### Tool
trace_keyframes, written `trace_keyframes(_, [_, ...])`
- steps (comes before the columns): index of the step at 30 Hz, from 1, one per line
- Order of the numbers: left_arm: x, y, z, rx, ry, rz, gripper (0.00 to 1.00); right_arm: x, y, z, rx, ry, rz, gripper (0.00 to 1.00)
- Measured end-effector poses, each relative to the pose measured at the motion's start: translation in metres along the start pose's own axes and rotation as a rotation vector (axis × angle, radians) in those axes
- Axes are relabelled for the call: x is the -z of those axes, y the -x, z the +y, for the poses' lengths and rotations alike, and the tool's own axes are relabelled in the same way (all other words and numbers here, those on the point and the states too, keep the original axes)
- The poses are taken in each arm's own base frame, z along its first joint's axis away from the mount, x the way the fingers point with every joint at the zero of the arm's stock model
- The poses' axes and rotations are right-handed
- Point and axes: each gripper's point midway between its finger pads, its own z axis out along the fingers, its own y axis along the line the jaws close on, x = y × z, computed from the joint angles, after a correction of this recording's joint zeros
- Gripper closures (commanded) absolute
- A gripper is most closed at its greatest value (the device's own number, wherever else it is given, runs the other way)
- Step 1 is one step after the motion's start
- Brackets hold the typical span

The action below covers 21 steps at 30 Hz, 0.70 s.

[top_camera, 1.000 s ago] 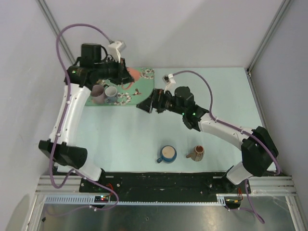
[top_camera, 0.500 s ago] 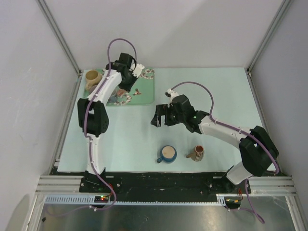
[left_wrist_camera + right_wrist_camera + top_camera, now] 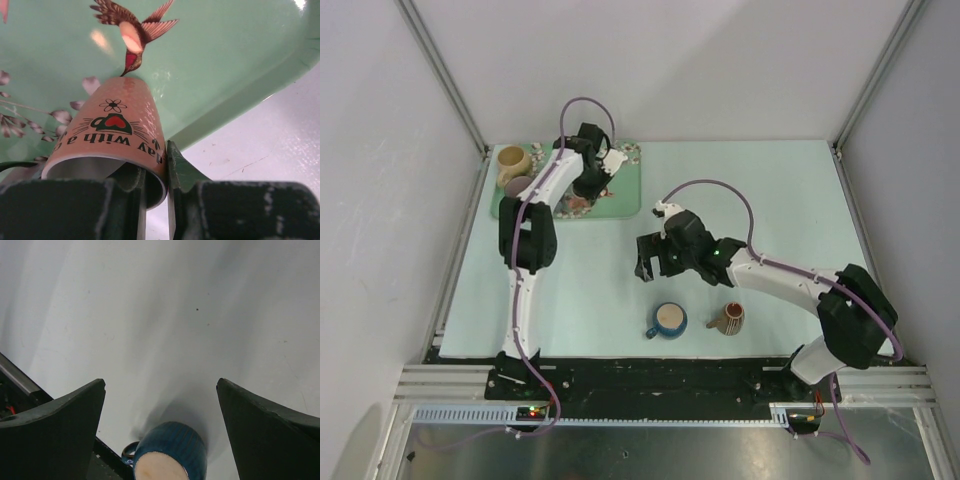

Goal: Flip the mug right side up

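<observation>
A salmon-orange mug (image 3: 117,132) with printed lettering is held over the green hummingbird tray (image 3: 215,55), its open mouth towards the wrist camera. My left gripper (image 3: 156,165) is shut on its rim, one finger inside and one outside. In the top view the left gripper (image 3: 588,185) sits low over the tray (image 3: 623,197). A dark blue mug (image 3: 667,320) stands on the table with a pale flat face up; it also shows in the right wrist view (image 3: 170,452). My right gripper (image 3: 645,258) is open and empty above and beyond it, as the right wrist view (image 3: 161,385) shows.
A brown striped mug (image 3: 727,318) lies right of the blue one. A tan mug (image 3: 510,160) and a greyish mug (image 3: 518,186) sit at the tray's left end. The black front rail (image 3: 20,382) runs near the blue mug.
The left arm has unfolded and stretched out, bringing the orange mug down low over the tray. The right gripper has moved nearer, towards the blue mug.
</observation>
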Motion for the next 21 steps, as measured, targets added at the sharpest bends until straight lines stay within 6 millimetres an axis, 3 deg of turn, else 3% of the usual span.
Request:
trace_keyframes(7, [0.004, 0.005, 0.004, -0.002, -0.016, -0.024, 0.42, 0.021, -0.013, 0.003, 0.110, -0.098, 0.002, 0.01])
trace_keyframes(10, [0.011, 0.011, 0.011, 0.004, -0.004, -0.048, 0.29, 0.032, -0.031, 0.026, 0.246, -0.044, 0.037, 0.01])
trace_keyframes(16, [0.044, 0.023, 0.019, 0.007, 0.017, -0.120, 0.19, 0.056, -0.101, 0.081, 0.784, 0.229, 0.204, 0.01])
trace_keyframes(19, [0.079, 0.030, 0.017, 0.001, 0.030, -0.186, 0.17, 0.068, -0.133, 0.091, 1.020, 0.368, 0.311, 0.03])
trace_keyframes(21, [0.105, 0.031, 0.012, -0.006, 0.031, -0.229, 0.16, 0.069, -0.139, 0.092, 1.116, 0.419, 0.368, 0.04])
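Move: The left hand pinches the rim of the pink mug in the tray, the mug's middle about 3 cm ahead, 2 cm left and 5 cm below; the grey mug stands some 11 cm left and 2 cm ahead of that hand, the purple mug 17 cm left and 3 cm ahead. For the right hand, the upside-down blue mug is about 10 cm back, 4 cm right and 9 cm below; the brown mug is equally far back but 16 cm right. The left hand stays at the pink mug's rim at first, spreads its fingers wide to let go while edging slightly forward, then lifts about 11 cm straight up away from the mug, fingertips swinging a little forward. Meanwhile the open, empty right hand sweeps some 18 cm back at nearly one height, past the blue mug's left side to above the table's front edge, turning about 65 degrees counter-clockwise as its fingers come to point more steeply down. ##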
